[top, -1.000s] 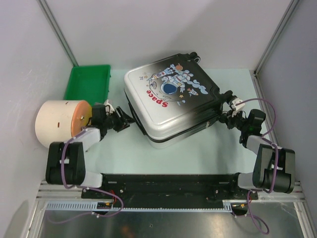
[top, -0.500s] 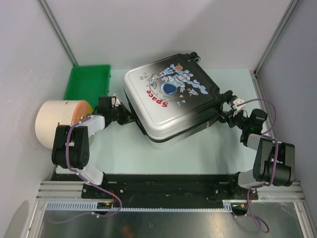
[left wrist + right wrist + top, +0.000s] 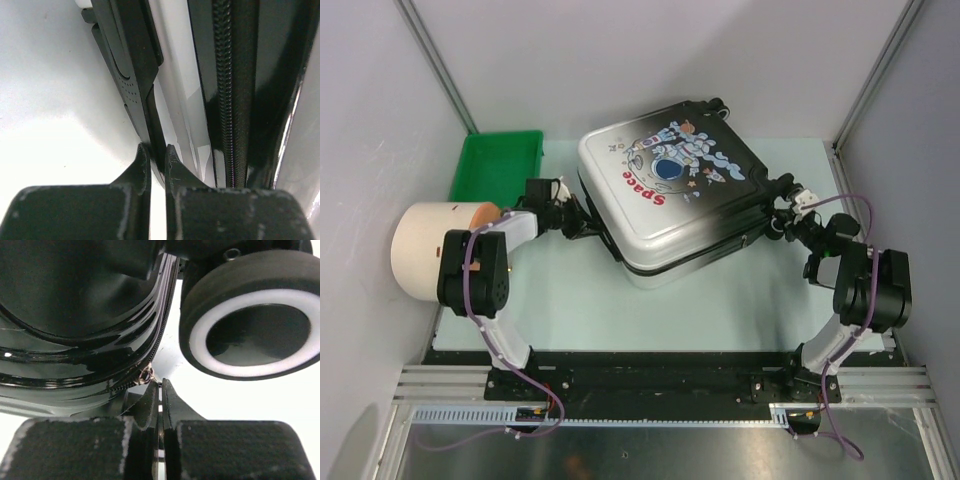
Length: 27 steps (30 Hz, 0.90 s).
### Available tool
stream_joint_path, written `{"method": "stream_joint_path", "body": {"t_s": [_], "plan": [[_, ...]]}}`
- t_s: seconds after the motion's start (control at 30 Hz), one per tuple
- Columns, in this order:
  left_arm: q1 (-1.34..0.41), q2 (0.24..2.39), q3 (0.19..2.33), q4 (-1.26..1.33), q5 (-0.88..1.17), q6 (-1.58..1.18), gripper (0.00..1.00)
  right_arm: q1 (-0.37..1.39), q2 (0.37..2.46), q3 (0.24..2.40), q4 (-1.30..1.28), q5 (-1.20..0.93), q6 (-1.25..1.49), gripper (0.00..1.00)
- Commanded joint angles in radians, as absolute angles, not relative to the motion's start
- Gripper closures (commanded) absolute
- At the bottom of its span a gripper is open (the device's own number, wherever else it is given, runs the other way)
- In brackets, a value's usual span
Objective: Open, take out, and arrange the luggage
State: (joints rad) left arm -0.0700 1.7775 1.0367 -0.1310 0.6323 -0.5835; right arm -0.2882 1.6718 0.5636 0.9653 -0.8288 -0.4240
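The luggage point(image 3: 670, 185), a hard shell fading from black to white with an astronaut and a red "Space" print, lies flat mid-table and closed. My left gripper point(image 3: 582, 226) is at its left side; in the left wrist view the left gripper point(image 3: 156, 148) is shut on the thin black side handle point(image 3: 131, 75), beside the zipper track point(image 3: 230, 100). My right gripper point(image 3: 783, 216) is at the luggage's right corner; in the right wrist view the right gripper point(image 3: 160, 383) is shut on the zipper pull, whose metal ring point(image 3: 146, 375) shows just left of a black wheel point(image 3: 250, 325).
A green plastic tray point(image 3: 498, 165) stands at the back left. A cream cylinder point(image 3: 432, 245) with an orange end lies on its side just left of the left arm. Grey walls close in the back and both sides.
My left gripper moved in to the luggage's left side and shut on the side handle. The luggage shifted back and turned slightly. The right gripper stayed shut, following the corner.
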Motion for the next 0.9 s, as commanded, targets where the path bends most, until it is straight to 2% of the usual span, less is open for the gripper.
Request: {"method": "stream_joint_path", "body": {"t_s": [0.0, 0.23, 0.53, 0.57, 0.63, 0.67, 0.73, 0.77, 0.83, 0.87], "plan": [[-0.067, 1.828, 1.118, -0.025, 0.600, -0.465, 1.00, -0.273, 1.741, 0.673, 1.374, -0.695, -0.411, 1.00], [-0.067, 1.884, 1.178, -0.038, 0.620, -0.462, 1.00, -0.196, 1.888, 0.748, 1.528, -0.629, -0.420, 1.00], [-0.069, 1.943, 1.223, -0.046, 0.638, -0.454, 1.00, -0.078, 2.089, 0.874, 1.595, -0.502, -0.518, 1.00], [-0.068, 1.945, 1.224, -0.048, 0.638, -0.454, 1.00, -0.074, 2.095, 0.877, 1.597, -0.496, -0.526, 0.86], [-0.069, 1.939, 1.227, -0.048, 0.641, -0.453, 1.00, -0.074, 2.085, 0.870, 1.595, -0.500, -0.528, 0.67], [-0.069, 1.936, 1.227, -0.048, 0.641, -0.454, 1.00, -0.084, 2.076, 0.861, 1.595, -0.508, -0.543, 0.54], [-0.068, 1.927, 1.227, -0.048, 0.643, -0.459, 1.00, -0.101, 2.024, 0.802, 1.595, -0.544, -0.569, 0.46], [-0.069, 1.913, 1.227, -0.048, 0.644, -0.460, 1.00, -0.127, 2.002, 0.775, 1.594, -0.564, -0.583, 0.39], [-0.069, 1.898, 1.229, -0.049, 0.644, -0.462, 1.00, -0.162, 1.915, 0.689, 1.569, -0.644, -0.603, 0.33], [-0.069, 1.876, 1.229, -0.049, 0.638, -0.462, 0.88, -0.178, 1.873, 0.663, 1.551, -0.664, -0.604, 0.30]]}}
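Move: The right hand is shut on the luggage's zipper pull at the near wheel-end corner; the upper wheel is about 6 cm ahead, 2 cm to its right and 4 cm above, and the luggage's middle some 28 cm left, 8 cm farther out and about level. The left hand already pinches the side handle; from it the luggage's middle is about 12 cm ahead, 20 cm right and 4 cm higher, the green bin 15 cm ahead and 25 cm left, a little lower. The right hand drags the zipper pull forward along the luggage's near wheel-end corner and in under the upper wheel, about 10 cm, its fingertips tilting up some 15 degrees; near the end its fingers open wide and let go of the pull while the hand swings about 3 cm right, turns clockwise and starts back. The left hand keeps its pinch on the side handle and goes forward with it about 3 cm. ##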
